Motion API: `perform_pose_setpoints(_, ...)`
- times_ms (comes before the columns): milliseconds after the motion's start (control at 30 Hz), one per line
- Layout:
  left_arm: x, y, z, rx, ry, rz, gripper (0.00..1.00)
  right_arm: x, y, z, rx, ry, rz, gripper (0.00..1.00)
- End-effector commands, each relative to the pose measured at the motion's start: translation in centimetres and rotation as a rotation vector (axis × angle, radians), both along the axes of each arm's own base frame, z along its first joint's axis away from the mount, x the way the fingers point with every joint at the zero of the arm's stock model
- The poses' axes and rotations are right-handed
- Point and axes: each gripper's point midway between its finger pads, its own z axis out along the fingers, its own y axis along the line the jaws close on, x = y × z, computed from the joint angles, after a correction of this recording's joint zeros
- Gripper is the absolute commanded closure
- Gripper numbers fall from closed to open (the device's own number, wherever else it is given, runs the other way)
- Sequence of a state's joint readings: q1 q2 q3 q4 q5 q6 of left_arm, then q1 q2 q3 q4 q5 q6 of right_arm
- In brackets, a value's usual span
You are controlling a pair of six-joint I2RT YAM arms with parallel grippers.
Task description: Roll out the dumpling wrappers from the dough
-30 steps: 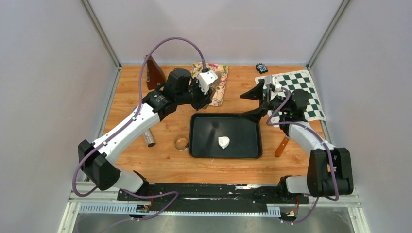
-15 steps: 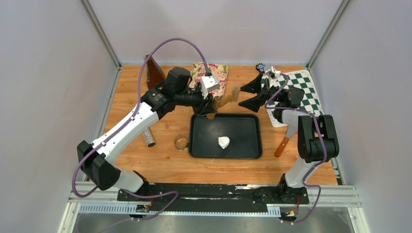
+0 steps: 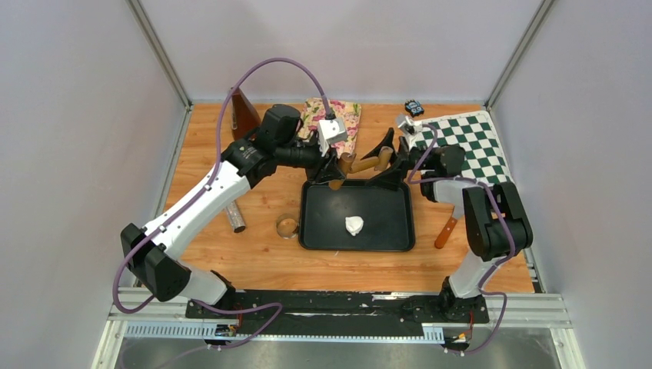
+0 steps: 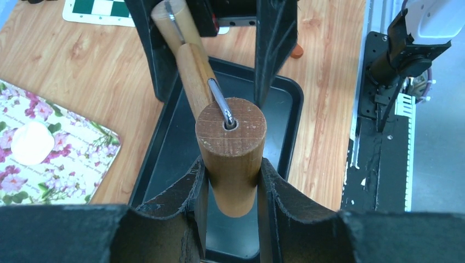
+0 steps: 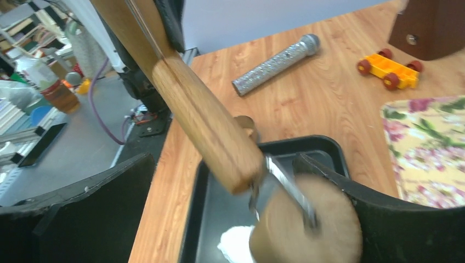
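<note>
My left gripper (image 4: pixel 231 167) is shut on the drum of a wooden roller (image 4: pixel 231 148), held above the far edge of the black tray (image 3: pixel 323 215). The roller's handle (image 3: pixel 369 162) points right, joined to the drum by a metal bracket (image 4: pixel 219 101). My right gripper (image 3: pixel 388 157) stands open, its jaws straddling the handle (image 5: pixel 203 118) without closing on it. An irregular white lump of dough (image 3: pixel 354 224) lies in the tray. A small white rounded piece (image 4: pixel 32 142) rests on the floral mat (image 4: pixel 71 159); I cannot tell whether it is a dumpling wrapper.
A clear ring cutter (image 3: pixel 287 226) and a silver toy microphone (image 3: pixel 236 217) lie left of the tray. An orange-handled tool (image 3: pixel 446 231) lies to the tray's right, and a checkered mat (image 3: pixel 469 146) is at the back right. A brown block (image 3: pixel 244 115) stands at the back left.
The left gripper turned the roller so its handle points right. The right gripper swung left from the tray's far right corner until its open jaws stood around that handle.
</note>
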State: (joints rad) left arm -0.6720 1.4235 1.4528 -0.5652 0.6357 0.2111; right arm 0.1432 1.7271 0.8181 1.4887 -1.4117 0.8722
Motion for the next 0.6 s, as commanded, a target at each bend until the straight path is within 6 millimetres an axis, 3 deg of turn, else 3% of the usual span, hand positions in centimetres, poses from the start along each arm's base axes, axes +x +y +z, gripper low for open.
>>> perform_pose_setpoints(0, 0.0, -0.8, 3.3, -0.083, -0.074, -0.041, 1.0, -2.4, 2.3, 4.5, 0.063, -0.178, 0.064, 0.03)
perform_pose_setpoints(100, 0.0, -0.6, 3.3, -0.082, -0.081, -0.032, 1.0, -3.6, 3.3, 5.9, 0.089, -0.177, 0.091, 0.06)
perform_pose_setpoints(233, 0.8, -0.1, 2.9, -0.081, -0.095, 0.007, 1.0, -4.3, 3.2, 7.6, 0.113, -0.156, 0.087, 0.13)
perform_pose_setpoints(433, 3.2, 0.9, 2.4, -0.088, -0.103, 0.124, 1.0, -5.9, 2.8, 9.7, 0.14, -0.135, 0.086, 0.41)
perform_pose_setpoints(567, 5.2, 1.7, 1.9, -0.08, -0.115, 0.228, 1.0, -7.1, 2.5, 10.5, 0.143, -0.154, 0.092, 0.53)
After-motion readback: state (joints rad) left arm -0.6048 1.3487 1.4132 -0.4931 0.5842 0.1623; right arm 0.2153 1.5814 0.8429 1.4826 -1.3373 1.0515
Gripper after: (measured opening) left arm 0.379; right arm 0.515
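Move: The rolling pin's handle runs between the hands: its middle lies about 4 cm left of the right hand, 3 cm back and 2 cm up, and some 8 cm right of the left hand, 3 cm ahead and 3 cm lower. From the right hand, the dough is roughly 10 cm back, 6 cm left and 20 cm down, on a tray centred 7 cm back and 6 cm left; the floral mat is about 22 cm ahead, 13 cm left. Rising about 6 cm, and drawing back some 3 cm and a little left, the right hand closes its wide-open fingers to about half around the rolling pin's handle, its forward finger coming against the wood. The left hand keeps its pinch on the far roller, easing up and left by about 2 cm each and finally going forward. ##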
